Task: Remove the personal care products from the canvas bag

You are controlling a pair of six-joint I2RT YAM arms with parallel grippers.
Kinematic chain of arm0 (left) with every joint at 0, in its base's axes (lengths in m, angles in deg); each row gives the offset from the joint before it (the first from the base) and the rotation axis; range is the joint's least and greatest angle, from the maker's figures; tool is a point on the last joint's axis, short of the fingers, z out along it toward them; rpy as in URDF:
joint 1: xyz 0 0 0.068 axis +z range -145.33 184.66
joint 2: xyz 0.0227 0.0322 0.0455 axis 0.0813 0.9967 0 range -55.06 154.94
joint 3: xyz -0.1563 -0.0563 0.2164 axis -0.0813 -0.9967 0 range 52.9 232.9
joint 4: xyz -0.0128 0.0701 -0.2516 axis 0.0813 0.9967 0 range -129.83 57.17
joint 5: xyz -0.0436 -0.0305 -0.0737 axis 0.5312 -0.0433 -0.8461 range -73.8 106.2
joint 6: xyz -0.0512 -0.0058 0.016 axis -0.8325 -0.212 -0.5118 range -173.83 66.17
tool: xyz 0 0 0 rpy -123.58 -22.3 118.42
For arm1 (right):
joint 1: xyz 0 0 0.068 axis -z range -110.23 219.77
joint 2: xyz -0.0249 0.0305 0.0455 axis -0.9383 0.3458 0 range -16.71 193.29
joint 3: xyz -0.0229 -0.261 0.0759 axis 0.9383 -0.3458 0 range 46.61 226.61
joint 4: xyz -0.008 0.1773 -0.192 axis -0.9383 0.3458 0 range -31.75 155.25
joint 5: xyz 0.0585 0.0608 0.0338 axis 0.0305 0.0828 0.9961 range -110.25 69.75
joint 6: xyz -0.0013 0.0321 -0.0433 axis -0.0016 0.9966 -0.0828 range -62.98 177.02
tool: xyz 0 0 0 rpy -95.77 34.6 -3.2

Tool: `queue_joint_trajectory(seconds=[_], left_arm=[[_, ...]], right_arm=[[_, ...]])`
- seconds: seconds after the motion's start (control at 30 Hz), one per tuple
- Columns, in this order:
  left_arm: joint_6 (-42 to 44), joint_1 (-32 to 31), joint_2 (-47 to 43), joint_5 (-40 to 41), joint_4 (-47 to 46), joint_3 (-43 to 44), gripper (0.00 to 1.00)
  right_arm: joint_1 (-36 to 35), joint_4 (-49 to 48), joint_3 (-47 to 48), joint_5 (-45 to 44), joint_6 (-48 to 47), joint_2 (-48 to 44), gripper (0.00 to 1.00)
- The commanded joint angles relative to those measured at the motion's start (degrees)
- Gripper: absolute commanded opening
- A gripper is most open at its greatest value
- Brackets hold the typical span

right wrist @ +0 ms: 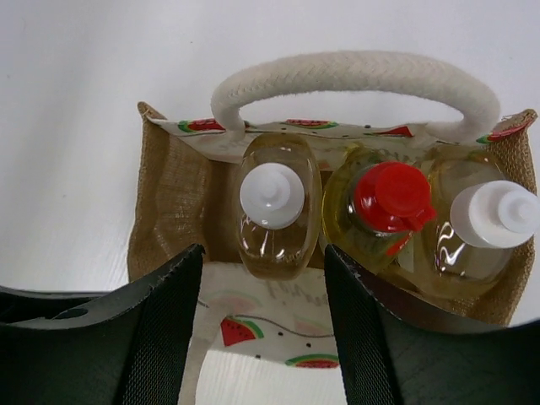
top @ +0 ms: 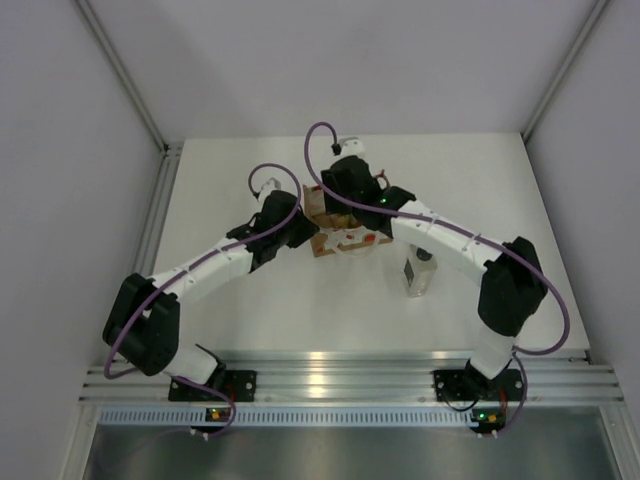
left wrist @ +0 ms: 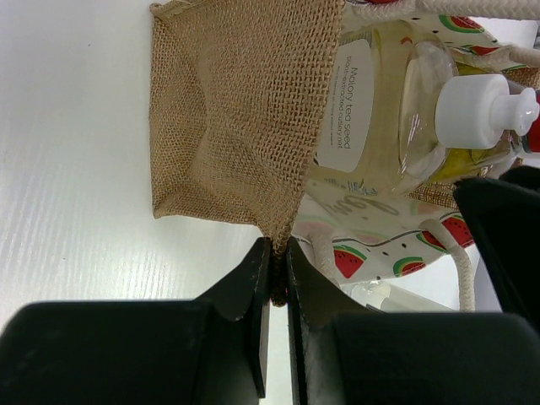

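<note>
The canvas bag stands mid-table, and its burlap side and watermelon-print panel show in the wrist views. My left gripper is shut on the bag's burlap corner edge. Three personal care products stand inside the bag. They are an amber bottle with a white cap, a yellow bottle with a red cap and a second amber, white-capped bottle. My right gripper hangs over the bag, open, its fingertips on either side of the left amber bottle. A clear squarish bottle stands on the table to the right.
The bag's white rope handle arches just behind the bottles. Grey enclosure walls close in the table on the left, right and back. A metal rail with the arm bases runs along the near edge.
</note>
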Motion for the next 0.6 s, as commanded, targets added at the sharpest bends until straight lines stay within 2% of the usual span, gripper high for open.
queue_joint_trajectory(seconds=[0.0,0.57], left_arm=[[0.3,0.1,-1.7,-0.9,-0.7,2.0,0.0],[2.0,0.5,-0.9,-3.5,-0.7,3.1,0.0]], right_arm=[[-1.0,-1.3,4.6,-2.9,-1.3,1.7,0.58],[-0.9,-1.1,9.2,-7.0,-1.6,13.2,0.58]])
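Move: The white-capped tea seed bottle, now the leftmost in the canvas bag, has its middle about 6 cm ahead of the right hand, 2 cm to its left and 11 cm below. The red-capped bottle is 7 cm ahead and 4 cm right, the other white-capped bottle 7 cm ahead and 9 cm right, both equally low. From the left hand, the tea seed bottle lies some 5 cm ahead, 7 cm right and 4 cm down. The right hand sinks about 5 cm into the mouth of the bag while reaching some 3 cm forward and a touch left, its part-open fingers keeping their gap as they come down on either side of the tea seed bottle, below the near side of the far rope handle, and its left side dipping slightly. The left hand stays in place and keeps its pinch on the burlap edge at the bag's left side, holding the bag open for this reach. ##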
